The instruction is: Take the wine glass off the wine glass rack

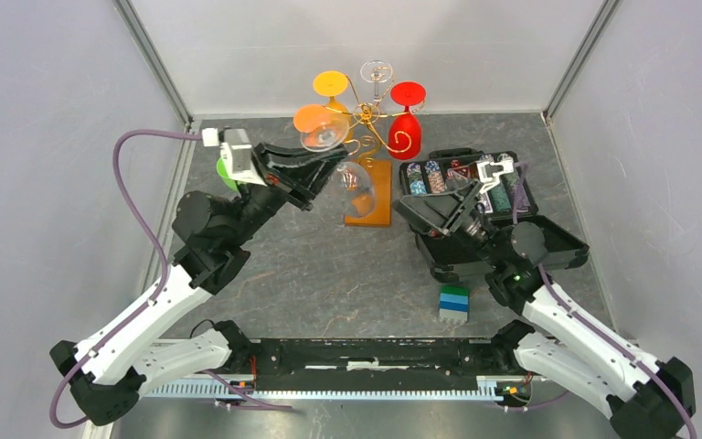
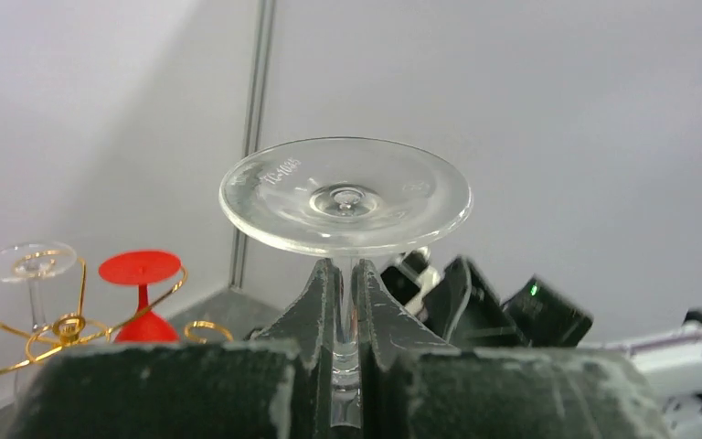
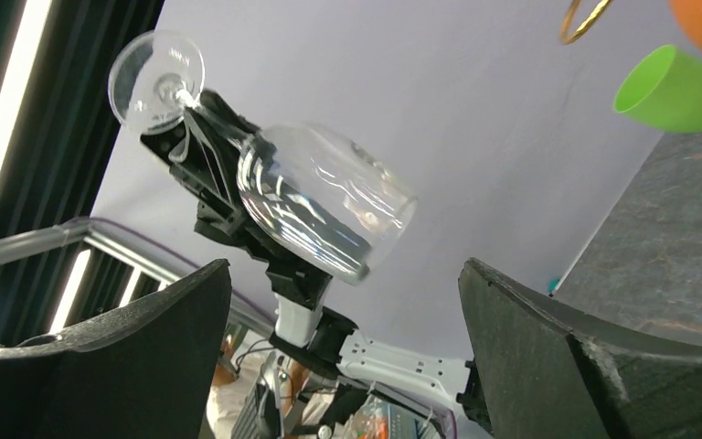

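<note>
My left gripper (image 1: 331, 169) is shut on the stem of a clear wine glass (image 1: 355, 179), which hangs tilted in the air just in front of the wine glass rack (image 1: 366, 114). In the left wrist view, the round foot of the wine glass (image 2: 345, 197) sits above the closed fingers (image 2: 315, 311). To the right, my right gripper (image 1: 418, 207) is open and empty. From its wrist view, the bowl of the wine glass (image 3: 324, 206) appears above and beyond the wide-apart fingers (image 3: 521, 329).
Two orange glasses (image 1: 312, 119), a red glass (image 1: 406, 128) and a clear glass (image 1: 377, 73) hang on the gold rack, which stands on a wooden base (image 1: 371, 203). A green glass (image 1: 226, 171) stands behind the left arm. An open black case (image 1: 475, 197) and stacked blocks (image 1: 454, 304) lie to the right.
</note>
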Controlling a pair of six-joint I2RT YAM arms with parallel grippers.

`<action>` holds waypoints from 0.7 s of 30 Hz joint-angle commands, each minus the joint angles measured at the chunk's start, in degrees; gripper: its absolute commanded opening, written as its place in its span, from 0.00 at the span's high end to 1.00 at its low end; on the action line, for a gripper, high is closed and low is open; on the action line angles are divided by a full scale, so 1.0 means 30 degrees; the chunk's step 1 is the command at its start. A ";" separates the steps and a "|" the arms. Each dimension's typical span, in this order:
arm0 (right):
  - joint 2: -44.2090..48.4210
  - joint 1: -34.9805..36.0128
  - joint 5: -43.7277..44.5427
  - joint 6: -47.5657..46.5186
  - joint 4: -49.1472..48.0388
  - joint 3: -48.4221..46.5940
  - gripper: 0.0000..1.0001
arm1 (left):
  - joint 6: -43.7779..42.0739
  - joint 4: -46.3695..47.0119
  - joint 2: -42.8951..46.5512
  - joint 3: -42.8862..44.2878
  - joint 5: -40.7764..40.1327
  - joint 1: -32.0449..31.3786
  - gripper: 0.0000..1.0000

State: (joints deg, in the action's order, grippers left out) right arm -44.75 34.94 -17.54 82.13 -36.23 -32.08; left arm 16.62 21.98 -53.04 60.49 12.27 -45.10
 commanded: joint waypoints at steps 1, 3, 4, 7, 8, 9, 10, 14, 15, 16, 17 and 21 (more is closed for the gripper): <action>-0.1452 0.1582 -0.0328 -0.1329 -0.3562 -0.1548 0.02 | 0.3727 0.4927 0.0427 -0.0507 -0.3318 -0.0056 0.98; -0.1989 0.2310 -0.0185 -0.1649 -0.4710 -0.1884 0.02 | 0.4416 0.5371 0.0538 -0.0588 -0.3810 -0.0046 0.98; -0.2215 0.2550 -0.0070 -0.1752 -0.5120 -0.2019 0.02 | 0.4835 0.5645 0.0595 -0.0697 -0.4016 -0.0048 0.98; -0.2666 0.3167 0.0515 -0.2258 -0.6248 -0.2169 0.09 | 0.5956 0.6515 0.0928 -0.1207 -0.4833 -0.0051 0.98; -0.2812 0.3343 0.0712 -0.2326 -0.6931 -0.2144 0.12 | 0.6188 0.6718 0.1050 -0.1311 -0.4931 -0.0046 0.98; -0.2977 0.3504 0.0830 -0.2358 -0.7642 -0.2112 0.15 | 0.6402 0.6786 0.1156 -0.1396 -0.5039 -0.0038 0.98; -0.3184 0.3604 0.0871 -0.2375 -0.8258 -0.2133 0.18 | 0.6567 0.6830 0.1225 -0.1456 -0.5097 -0.0053 0.98; -0.3923 0.4069 0.0894 -0.2572 -0.9482 -0.2668 0.29 | 0.7190 0.7094 0.1488 -0.1614 -0.5316 -0.0050 0.98; -0.4153 0.4186 0.0895 -0.2635 -0.9515 -0.2840 0.31 | 0.7380 0.7174 0.1563 -0.1687 -0.5353 -0.0039 0.98; -0.4360 0.4332 0.0873 -0.2688 -0.9591 -0.2994 0.32 | 0.7513 0.7299 0.1607 -0.1731 -0.5399 -0.0053 0.98; -0.4539 0.4479 0.0882 -0.2706 -0.9767 -0.3140 0.34 | 0.7579 0.7390 0.1645 -0.1786 -0.5394 -0.0052 0.98; -0.5372 0.4944 0.0878 -0.2676 -1.0665 -0.3671 0.40 | 0.7705 0.7411 0.1714 -0.1903 -0.5314 -0.0046 0.98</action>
State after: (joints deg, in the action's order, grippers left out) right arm -59.18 48.47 -15.33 75.46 -62.04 -39.62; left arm 36.53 38.76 -48.86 54.92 -1.69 -45.12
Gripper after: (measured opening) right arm 0.623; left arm 0.098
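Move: The clear wine glass, held by its stem in the left hand, has its bowl about 9 cm left, 2 ahead and 5 above the empty right hand. From the left hand that bowl is some 7 cm below, 3 right and 1 ahead. From the right hand, the orange glass hangs roughly 11 cm ahead, 15 left and 9 lower; the rack's hub is 16 ahead, 7 left, 8 lower. Right hand rises 7 cm, leftward and back, fingers narrowing, towards the bowl, which left raises and rolls rim-rightward. ##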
